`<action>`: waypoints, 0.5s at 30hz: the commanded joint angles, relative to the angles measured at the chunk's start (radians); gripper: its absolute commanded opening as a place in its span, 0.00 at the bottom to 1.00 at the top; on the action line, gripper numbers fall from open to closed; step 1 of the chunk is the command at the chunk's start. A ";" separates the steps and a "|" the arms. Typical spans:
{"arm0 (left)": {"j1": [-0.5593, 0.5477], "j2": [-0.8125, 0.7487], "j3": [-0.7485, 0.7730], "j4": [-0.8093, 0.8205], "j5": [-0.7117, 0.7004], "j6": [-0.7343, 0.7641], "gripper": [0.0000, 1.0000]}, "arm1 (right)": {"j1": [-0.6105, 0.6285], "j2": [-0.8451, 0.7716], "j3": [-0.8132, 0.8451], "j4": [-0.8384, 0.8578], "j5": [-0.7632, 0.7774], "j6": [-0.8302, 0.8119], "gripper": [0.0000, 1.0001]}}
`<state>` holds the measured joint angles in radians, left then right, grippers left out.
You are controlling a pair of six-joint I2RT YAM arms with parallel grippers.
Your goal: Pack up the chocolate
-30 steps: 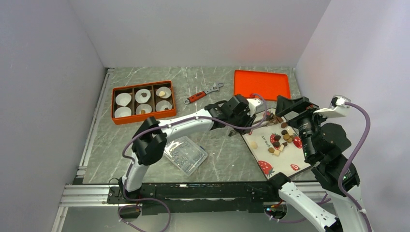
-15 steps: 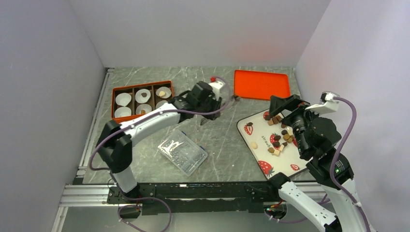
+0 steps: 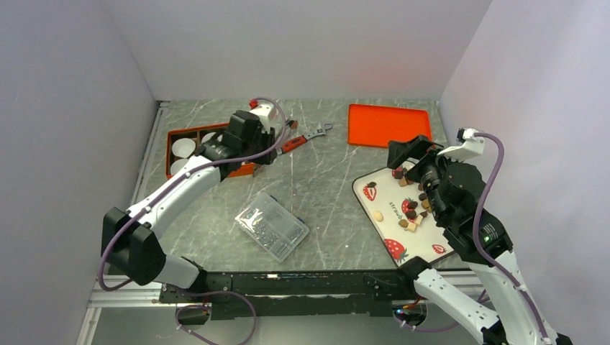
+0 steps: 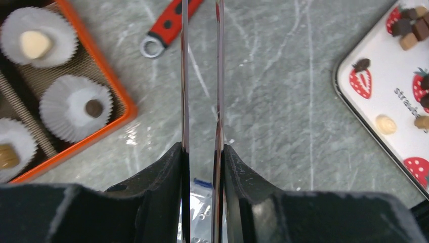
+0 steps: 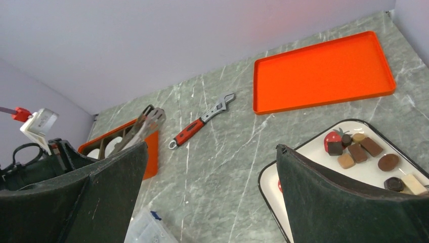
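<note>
Several small brown, tan and cream chocolate pieces point(image 3: 413, 208) lie on a white strawberry-print tray point(image 3: 381, 230), also seen in the right wrist view point(image 5: 358, 152). An orange box point(image 3: 170, 154) holds white paper cups; three visible cups each contain one piece: cream point(image 4: 36, 43), dark point(image 4: 93, 108) and tan point(image 4: 6, 156). My left gripper point(image 3: 253, 144) hovers at the box's right edge, shut on metal tongs point(image 4: 183, 76) whose tips run out of view. My right gripper point(image 3: 406, 152) stands open and empty above the tray's far end.
A red-handled wrench point(image 3: 306, 136) lies between the box and a flat orange lid point(image 3: 388, 126) at the back right. A clear plastic case of small hardware point(image 3: 272, 226) sits near the front. Walls close in on three sides.
My left arm has swung left with the tongs, from over the strawberry tray to the orange box. The right arm has shifted slightly back and down, its jaws still wide.
</note>
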<state>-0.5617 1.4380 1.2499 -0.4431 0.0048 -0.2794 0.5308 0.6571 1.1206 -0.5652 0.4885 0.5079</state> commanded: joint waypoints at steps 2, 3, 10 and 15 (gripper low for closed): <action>0.095 -0.078 -0.012 -0.033 -0.040 -0.015 0.34 | -0.003 0.025 0.002 0.064 -0.043 -0.015 1.00; 0.115 -0.083 -0.015 -0.040 -0.041 -0.019 0.34 | -0.002 0.030 0.004 0.062 -0.048 -0.015 1.00; 0.265 -0.121 -0.028 -0.104 -0.070 -0.055 0.33 | -0.002 0.050 0.009 0.058 -0.083 -0.022 1.00; 0.374 -0.131 -0.024 -0.157 -0.089 -0.074 0.34 | -0.003 0.068 0.008 0.055 -0.112 -0.028 1.00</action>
<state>-0.2520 1.3518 1.2167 -0.5678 -0.0532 -0.3233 0.5308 0.7124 1.1202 -0.5465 0.4122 0.4999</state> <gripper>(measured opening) 0.348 0.994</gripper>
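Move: The orange-rimmed box is the goal: its middle sits about 12 cm ahead of the left hand, 21 cm to its left and 19 cm below. The two empty paper cups form its left column, some 10 cm ahead and 32 cm left. The wrench lies about 17 cm ahead and 9 cm right, the parts case 17 cm back, straight behind. From the right hand the box is roughly 22 cm ahead, 56 cm left and 35 cm down. Leftward at a nearly level height, the left hand sweeps about 13 cm with a slight reach forward, turning some 20 degrees counter-clockwise. It keeps its grip on the tongs, swinging their tips, with a chocolate between them, away from the wrench and in over the box. The open, empty right hand drifts a couple of centimetres left over its side. ##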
